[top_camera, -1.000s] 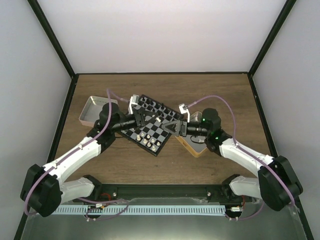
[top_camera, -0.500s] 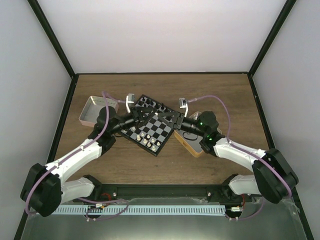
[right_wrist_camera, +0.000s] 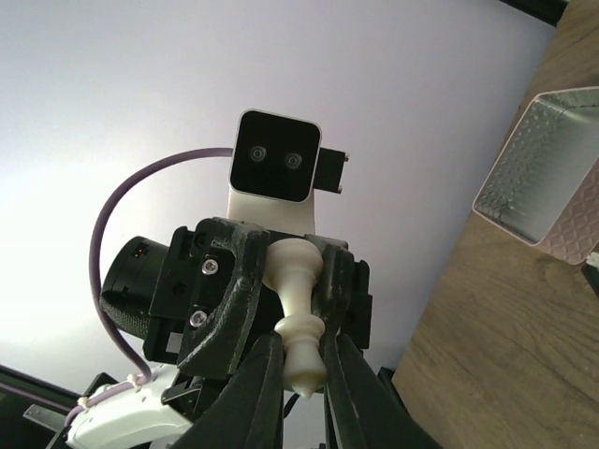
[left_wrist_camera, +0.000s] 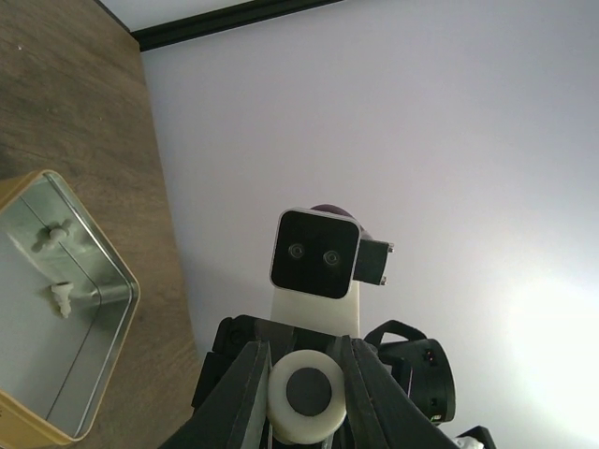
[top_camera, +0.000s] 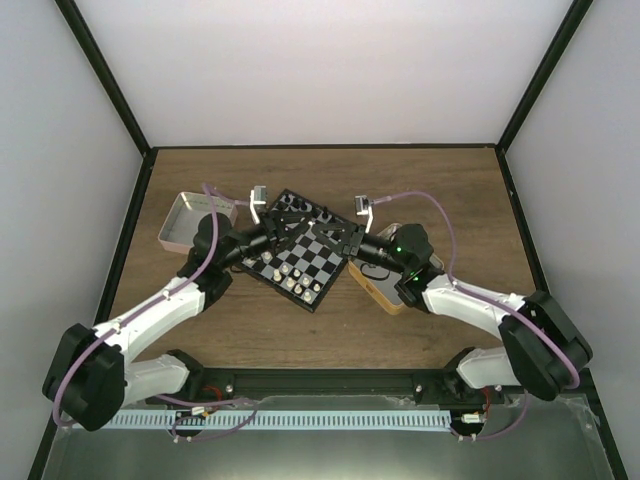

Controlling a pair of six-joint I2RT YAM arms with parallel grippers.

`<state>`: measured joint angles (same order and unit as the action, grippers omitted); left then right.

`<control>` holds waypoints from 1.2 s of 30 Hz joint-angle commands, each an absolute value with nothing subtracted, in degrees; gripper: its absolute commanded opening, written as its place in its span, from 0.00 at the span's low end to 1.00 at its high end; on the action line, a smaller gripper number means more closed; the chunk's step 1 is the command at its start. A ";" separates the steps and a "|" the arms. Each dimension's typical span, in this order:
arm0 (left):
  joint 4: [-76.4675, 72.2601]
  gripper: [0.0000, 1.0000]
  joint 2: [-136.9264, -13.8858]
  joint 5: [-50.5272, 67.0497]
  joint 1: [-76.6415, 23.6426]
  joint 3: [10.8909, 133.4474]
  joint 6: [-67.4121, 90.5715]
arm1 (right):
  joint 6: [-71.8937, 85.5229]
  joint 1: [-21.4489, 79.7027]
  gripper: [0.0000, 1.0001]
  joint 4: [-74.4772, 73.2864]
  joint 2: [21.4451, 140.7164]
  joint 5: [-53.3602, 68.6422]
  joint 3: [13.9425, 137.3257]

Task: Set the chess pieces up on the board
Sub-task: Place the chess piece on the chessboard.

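Observation:
A cream-white chess piece (right_wrist_camera: 299, 309) hangs in the air over the board (top_camera: 322, 268), held from both ends. My left gripper (left_wrist_camera: 307, 398) is shut on its round base (left_wrist_camera: 307, 393), whose dark underside faces the left wrist camera. Coming from the right, my right gripper (right_wrist_camera: 304, 388) is shut on the piece's narrow top end. In the top view the left gripper (top_camera: 305, 236) and right gripper (top_camera: 335, 240) meet tip to tip above the board's middle and hide the piece. Cream-white pieces (top_camera: 291, 281) stand along the board's near side.
Black pieces (top_camera: 300, 208) line the board's far edge. A silver-pink tin (top_camera: 185, 222) lies to the left of the board. A yellow tin (top_camera: 385, 292) lies to its right under the right arm, with loose white pieces (left_wrist_camera: 62, 297) in it.
My right gripper has moved left to the left gripper and closed on the piece that the left gripper holds. The left gripper has shifted slightly toward the far side.

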<state>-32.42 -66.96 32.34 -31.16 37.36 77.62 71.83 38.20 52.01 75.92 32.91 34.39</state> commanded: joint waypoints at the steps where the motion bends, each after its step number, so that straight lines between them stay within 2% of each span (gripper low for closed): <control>1: -32.96 0.17 -66.74 31.53 -30.94 37.40 74.68 | 69.15 38.85 0.05 47.36 72.59 27.67 36.41; 2: -31.45 0.20 -66.33 31.17 -30.94 37.69 73.20 | 67.82 38.85 0.04 44.01 72.18 26.95 37.14; 4: -26.88 0.40 -65.02 29.60 -30.89 38.22 69.39 | 63.84 38.86 0.03 35.85 71.86 25.86 39.81; 6: -19.70 0.53 -63.24 26.52 -30.78 39.17 64.52 | 59.45 38.85 0.01 26.84 71.94 24.90 42.68; 10: -3.78 0.76 -59.29 17.80 -28.91 41.72 56.53 | 49.31 38.94 0.01 2.91 74.37 21.71 51.26; 12: 3.58 0.83 -57.63 12.63 -27.77 43.74 53.29 | 44.12 38.96 0.01 -6.91 76.97 20.09 55.86; 16: 14.80 0.87 -54.49 -0.92 -26.68 47.33 45.80 | 35.55 40.20 0.01 -23.80 83.81 13.99 64.86; 21: 22.11 0.88 -50.27 -13.35 -26.37 50.61 38.03 | 29.98 43.68 0.01 -33.48 90.70 7.91 73.36; 30: 23.99 0.89 -46.16 -20.01 -26.36 52.03 33.81 | 23.37 51.09 0.02 -48.15 106.43 -0.01 91.68; 36: 25.55 0.89 -43.95 -24.31 -26.28 52.06 33.02 | 21.05 54.66 0.03 -50.58 112.68 -0.07 100.38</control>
<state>23.86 -45.87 -19.53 -26.61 50.70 35.14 24.01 52.71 -45.93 110.13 1.65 94.30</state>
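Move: The white piece is pinched between both grippers. For the right hand, the two empty squares in the white back row lie about 12 cm left, 3 cm ahead and 27 cm below; white pieces flank them at board level, one 9 cm left and level, the other 15 cm left and 4 cm ahead. From the left hand, the squares are some 10 cm left, 3 ahead; the pink tray is 28 left, 12 ahead. The white piece stays pinched in the right fingers as the left gripper opens wide, comes free and swings some 19 cm left towards the pink tray, tips turning forward and down. The right hand carries the piece forward, then down and left to close over the back row, ending about 15 cm lower, its fingers rolled from pointing left to pointing down. ##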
